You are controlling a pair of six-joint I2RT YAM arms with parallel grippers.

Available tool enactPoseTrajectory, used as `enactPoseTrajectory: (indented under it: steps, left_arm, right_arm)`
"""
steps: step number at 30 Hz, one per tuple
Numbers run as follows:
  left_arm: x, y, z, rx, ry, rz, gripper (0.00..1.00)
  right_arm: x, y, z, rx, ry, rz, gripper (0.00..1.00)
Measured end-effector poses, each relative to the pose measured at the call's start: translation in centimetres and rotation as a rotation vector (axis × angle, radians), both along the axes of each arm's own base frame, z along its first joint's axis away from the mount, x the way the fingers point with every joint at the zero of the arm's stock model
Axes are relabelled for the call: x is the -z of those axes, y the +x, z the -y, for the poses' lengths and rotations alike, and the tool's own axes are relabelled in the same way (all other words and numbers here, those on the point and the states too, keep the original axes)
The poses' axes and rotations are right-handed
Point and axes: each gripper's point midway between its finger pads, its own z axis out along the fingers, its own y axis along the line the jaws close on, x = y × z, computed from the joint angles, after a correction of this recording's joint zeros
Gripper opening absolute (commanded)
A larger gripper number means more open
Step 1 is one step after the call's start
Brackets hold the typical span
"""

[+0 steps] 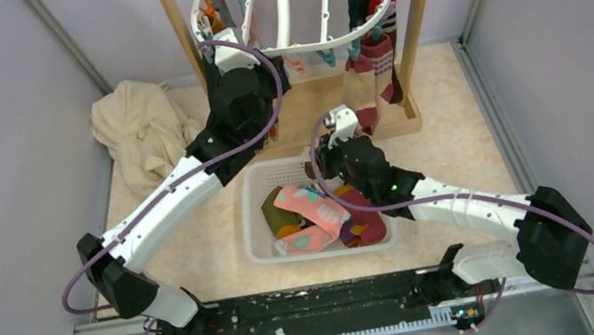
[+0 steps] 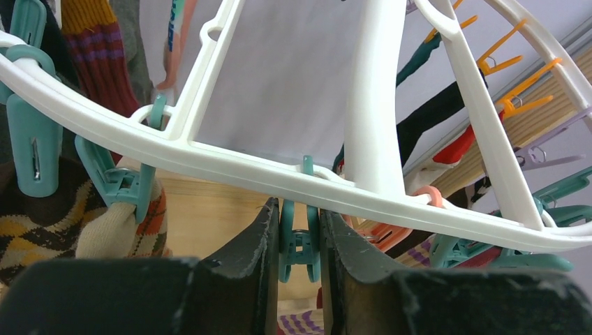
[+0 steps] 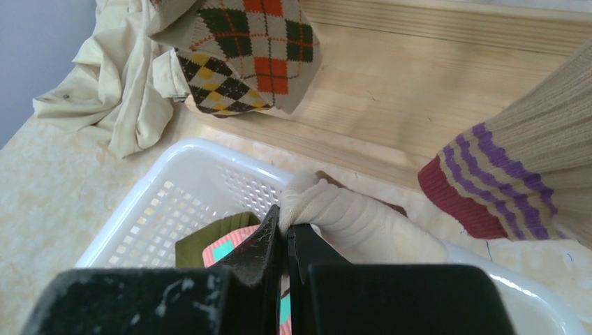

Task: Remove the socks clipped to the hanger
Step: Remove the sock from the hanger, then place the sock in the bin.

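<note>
The white hanger point(image 1: 292, 42) hangs at the back, its rim point(image 2: 230, 164) crossing the left wrist view. Socks still clipped include a striped one point(image 1: 369, 75) point(image 3: 502, 181) and an argyle one point(image 3: 244, 56) point(image 2: 42, 230). My left gripper point(image 2: 300, 216) reaches up under the rim, and its fingers press both sides of a teal clip point(image 2: 300, 248). My right gripper point(image 3: 285, 223) point(image 1: 313, 165) is shut on a cream sock point(image 3: 349, 223) over the far rim of the white basket point(image 3: 174, 202). Pink, green and dark red socks point(image 1: 319, 213) lie in the basket.
A wooden frame point(image 1: 421, 4) carries the hanger, its base board point(image 3: 419, 91) just behind the basket point(image 1: 257, 219). A crumpled beige cloth point(image 1: 139, 129) point(image 3: 112, 91) lies at the back left. Grey walls close in both sides.
</note>
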Motion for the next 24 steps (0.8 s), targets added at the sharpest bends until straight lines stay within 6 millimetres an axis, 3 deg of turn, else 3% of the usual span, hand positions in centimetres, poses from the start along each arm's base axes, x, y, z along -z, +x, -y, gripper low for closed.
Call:
enactPoseTrajectory:
  steps: [3, 9, 12, 16, 24]
  left_arm:
    - [0.0, 0.0, 0.2, 0.009, 0.000, 0.000, 0.11]
    - [0.7, -0.3, 0.7, 0.044, 0.009, -0.011, 0.51]
    - [2.3, -0.6, 0.7, 0.065, 0.034, -0.039, 0.59]
    - [5.3, -1.2, 0.9, 0.100, 0.086, -0.098, 0.68]
    - [7.7, -3.0, 1.0, 0.175, 0.128, -0.161, 0.71]
  right_arm:
    - [-0.3, -0.5, 0.3, -0.011, -0.004, -0.006, 0.00]
    - [-3.0, -3.0, 1.0, -0.090, 0.036, 0.010, 0.00]
    - [-4.1, -4.6, 1.2, -0.148, 0.056, 0.013, 0.00]
    - [-4.2, -6.5, 0.9, -0.236, 0.056, -0.011, 0.00]
    - [-2.7, -9.2, -0.3, -0.395, 0.036, -0.089, 0.00]
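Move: The teal clip lies right in the left fingers, squeezed at the hanger's near rim; the argyle sock's clip is about 8 cm to its left, level with it, and the pink clip some 4 cm to its right, also level. From the right hand, which holds the cream-and-brown sock, the basket's middle is about 17 cm below, 2 cm back and 1 cm left; the pink sock inside lies roughly 4 cm back, 3 cm left, 18 cm down. The cream-and-brown sock, already out of its clip and still pinched in the shut right fingers, is drawn back about 9 cm over the basket, lifted some 4 cm and then eased slightly lower while the hand swings counter-clockwise. The left hand opens off the teal clip, sinks about 8 cm below the rim, tips slightly down and backs off a little. ##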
